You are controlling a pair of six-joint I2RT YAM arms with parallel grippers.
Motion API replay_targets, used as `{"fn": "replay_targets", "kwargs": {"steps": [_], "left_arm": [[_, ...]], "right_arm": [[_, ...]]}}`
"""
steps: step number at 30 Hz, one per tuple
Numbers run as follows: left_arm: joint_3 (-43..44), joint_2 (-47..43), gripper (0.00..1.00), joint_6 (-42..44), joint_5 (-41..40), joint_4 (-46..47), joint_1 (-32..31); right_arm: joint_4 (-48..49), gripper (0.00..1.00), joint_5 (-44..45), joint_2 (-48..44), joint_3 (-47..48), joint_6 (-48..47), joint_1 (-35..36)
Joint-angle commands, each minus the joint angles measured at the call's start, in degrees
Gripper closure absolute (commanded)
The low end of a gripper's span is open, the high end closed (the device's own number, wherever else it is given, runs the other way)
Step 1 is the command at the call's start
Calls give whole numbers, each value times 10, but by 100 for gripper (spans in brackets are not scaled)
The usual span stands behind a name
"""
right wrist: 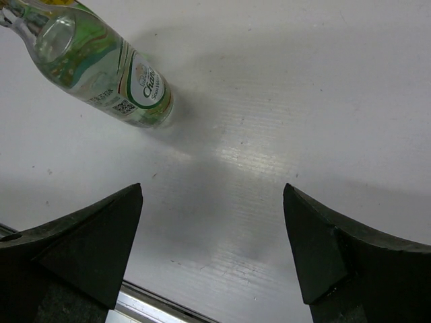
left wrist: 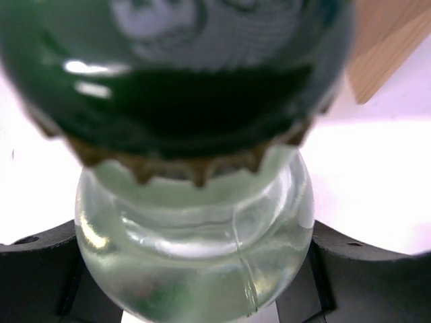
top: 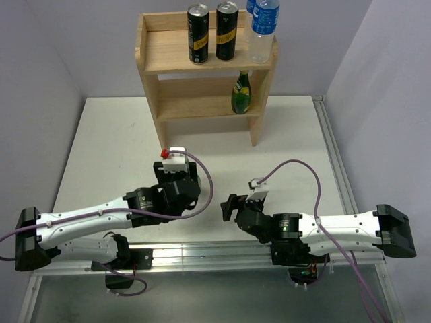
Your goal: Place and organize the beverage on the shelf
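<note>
My left gripper [top: 176, 180] is shut on a clear glass bottle [left wrist: 195, 235] with a dark green crown cap [left wrist: 175, 81], and its black fingers [left wrist: 40, 269] flank the glass. In the right wrist view the same bottle [right wrist: 101, 67] shows a white and green label, its base toward the white table. From above the bottle is hidden under the gripper. The pale wooden shelf [top: 153, 60] stands at the back. Two black cans [top: 198, 33] and two blue-labelled water bottles [top: 262, 33] are on its upper board. A green bottle [top: 241, 93] is on the lower board. My right gripper [top: 229, 207] hangs open over bare table [right wrist: 212, 195].
A metal rail [top: 222, 254] runs along the near table edge, and another [top: 333, 155] runs down the right side. Grey walls close in behind the shelf and on both sides. A corner of the wooden shelf [left wrist: 384, 54] shows beyond the held bottle. A small red piece [top: 164, 153] sits at the left wrist's tip.
</note>
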Motion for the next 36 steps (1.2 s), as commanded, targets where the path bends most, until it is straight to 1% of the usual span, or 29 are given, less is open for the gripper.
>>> {"fn": "replay_targets", "kwargs": {"steps": [1, 2, 3, 4, 5, 9, 10, 13, 16, 23, 26, 28, 36], "left_arm": [[48, -35, 100, 183, 4, 154, 30], [49, -37, 100, 203, 40, 173, 58], [50, -36, 100, 229, 55, 197, 72], [58, -32, 100, 240, 70, 203, 86], [63, -27, 100, 251, 101, 210, 116], [84, 8, 100, 297, 153, 256, 183], [91, 13, 100, 314, 160, 282, 204], [114, 28, 100, 325, 201, 300, 243], [139, 51, 100, 337, 218, 311, 269], [186, 109, 100, 344, 255, 342, 307], [204, 147, 100, 345, 267, 358, 320], [223, 164, 100, 344, 272, 362, 328], [250, 225, 100, 341, 281, 399, 358]], "right_arm": [[5, 8, 29, -7, 13, 7, 3], [2, 9, 29, -10, 13, 6, 2], [-1, 8, 33, -13, 13, 5, 2], [-2, 8, 35, -20, 11, 5, 2], [-4, 8, 35, -23, 10, 5, 3], [-6, 9, 37, -29, 8, 4, 3], [-6, 8, 37, -29, 9, 4, 2], [-10, 9, 40, -29, 9, 4, 2], [-11, 9, 43, -32, 8, 4, 2], [-15, 8, 47, -32, 4, 3, 1], [-19, 9, 48, -36, 3, 5, 1], [-21, 8, 50, -42, 1, 7, 1], [-32, 9, 52, -59, -14, 13, 1]]}}
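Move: The left hand already holds a clear bottle in the air; the free left part of the middle shelf lies roughly 28 cm straight ahead, its board some 11 cm lower than the hand. The shelved green bottle stands about 30 cm ahead and 23 cm right. On the table, about 19 cm below, are another green bottle, 10 cm ahead and 3 left, and another clear bottle, 6 ahead and 3 right. From the right hand the shelf spot is some 35 cm ahead, 20 left, about level. The left hand, still gripping the clear bottle, carries it forward about 20 cm over the green bottle left on the table and towards the left part of the middle shelf, swinging some 3 cm left and most of the way back. It rises about 7 cm on the way, then starts sinking a couple of centimetres near the shelf's front edge, while the fingers keep their hold and the wrist tips up only about five degrees. ##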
